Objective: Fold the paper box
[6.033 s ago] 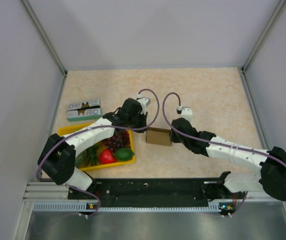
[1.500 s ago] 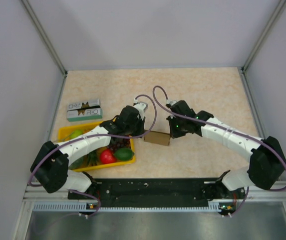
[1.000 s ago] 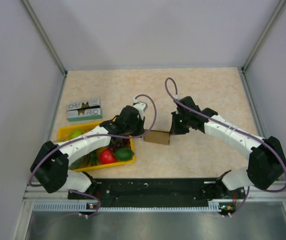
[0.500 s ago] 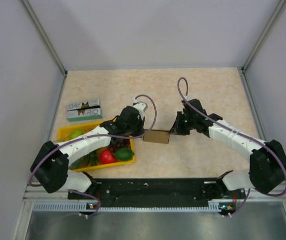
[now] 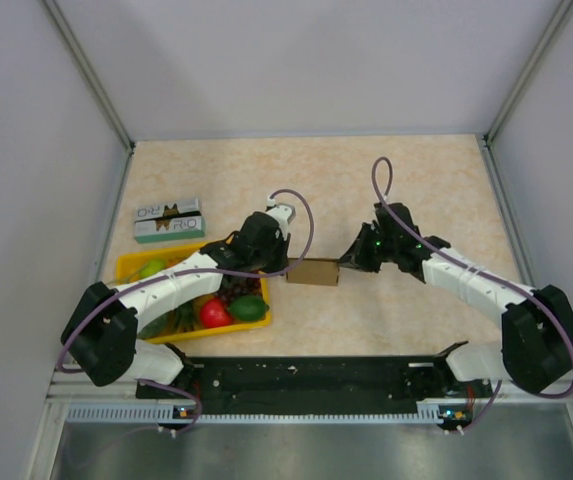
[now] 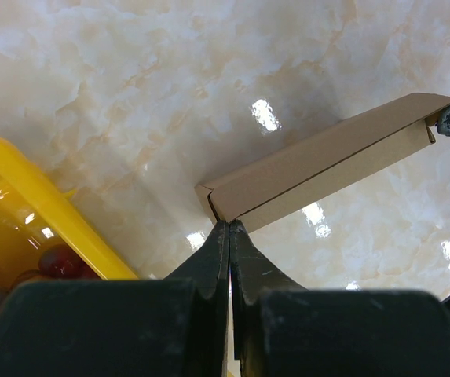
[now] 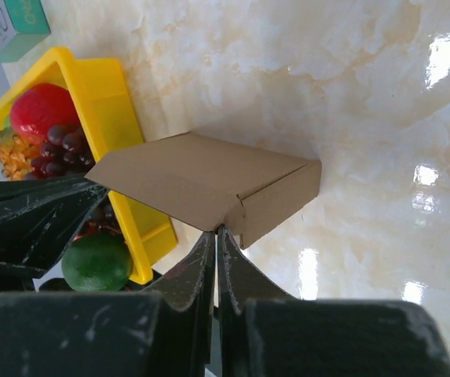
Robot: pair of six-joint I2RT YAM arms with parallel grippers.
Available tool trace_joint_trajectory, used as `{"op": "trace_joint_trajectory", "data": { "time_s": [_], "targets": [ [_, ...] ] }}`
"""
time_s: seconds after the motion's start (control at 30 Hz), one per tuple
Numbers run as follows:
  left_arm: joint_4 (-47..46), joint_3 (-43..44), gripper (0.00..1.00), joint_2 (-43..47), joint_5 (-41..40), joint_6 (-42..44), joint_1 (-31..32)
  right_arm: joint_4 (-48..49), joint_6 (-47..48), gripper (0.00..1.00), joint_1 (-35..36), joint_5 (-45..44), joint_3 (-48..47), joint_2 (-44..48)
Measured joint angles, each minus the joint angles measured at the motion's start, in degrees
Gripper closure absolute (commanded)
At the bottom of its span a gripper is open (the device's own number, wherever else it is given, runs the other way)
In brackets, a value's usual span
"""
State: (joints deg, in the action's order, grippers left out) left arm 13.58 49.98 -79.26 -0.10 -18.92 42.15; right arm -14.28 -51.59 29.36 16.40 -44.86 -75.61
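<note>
The paper box (image 5: 313,272) is a small brown box lying on the table just right of the yellow tray (image 5: 126,266). My left gripper (image 5: 285,267) is shut, and its tips (image 6: 229,226) touch the box's (image 6: 319,161) left end corner. My right gripper (image 5: 347,262) is also shut. Its tips (image 7: 217,231) press against the upper edge of the box (image 7: 201,184) at its right end. My left gripper pinches the thin edge of the box. The box's underside is hidden.
The yellow tray (image 7: 103,94) holds a red fruit (image 5: 214,313), a lime (image 5: 249,307), grapes (image 7: 64,145) and greens. A green-and-white carton (image 5: 169,220) lies behind the tray. Grey walls enclose the table on three sides.
My right arm has turned its wrist and shut its gripper, staying at the box's right end. The left arm and the box have stayed put.
</note>
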Motion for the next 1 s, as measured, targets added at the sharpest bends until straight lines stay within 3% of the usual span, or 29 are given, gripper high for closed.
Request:
{"op": "trace_joint_trajectory", "data": {
  "time_s": [0.4,0.6,0.7,1.0],
  "targets": [
    [0.07,0.00,1.00,0.00,0.02,0.00,0.02,3.58,-1.81,1.00,-0.52,0.44,2.08,0.61],
    [-0.33,0.00,1.00,-0.28,1.14,-0.04,0.48,-3.74,5.99,0.77,-0.11,-0.35,-1.62,0.96],
    [-0.96,0.00,1.00,-0.63,2.03,-0.07,0.81,-7.39,10.16,0.71,0.15,-0.72,-3.37,1.90],
    [-2.19,0.00,1.00,-1.27,3.41,-0.31,1.29,-16.61,21.22,0.67,1.84,-1.90,-13.07,0.59]
  ]
}}
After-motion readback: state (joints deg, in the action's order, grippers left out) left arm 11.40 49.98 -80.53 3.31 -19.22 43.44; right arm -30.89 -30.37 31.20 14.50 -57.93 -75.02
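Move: The paper box sits between the hands. Its middle is about 6 cm to the right of the left hand and 6 cm to the left of the right hand, some 2 cm ahead of both and 3 cm below. From the left hand, the grapes lie about 12 cm left and level with it, the green avocado 8 cm left and 8 cm back, and the yellow basket's middle 20 cm left and 2 cm back. Up and away from the paper box's near right corner goes the right hand, after a small pull back and to its right: it rises about 4 cm, turning some 20 degrees, counter-clockwise and fingers tipping up, while its shut fingers open to about a third and come free of the lid. The left hand, fingertips still shut on the near left corner, shifts the box about 2 cm right and slightly back. ##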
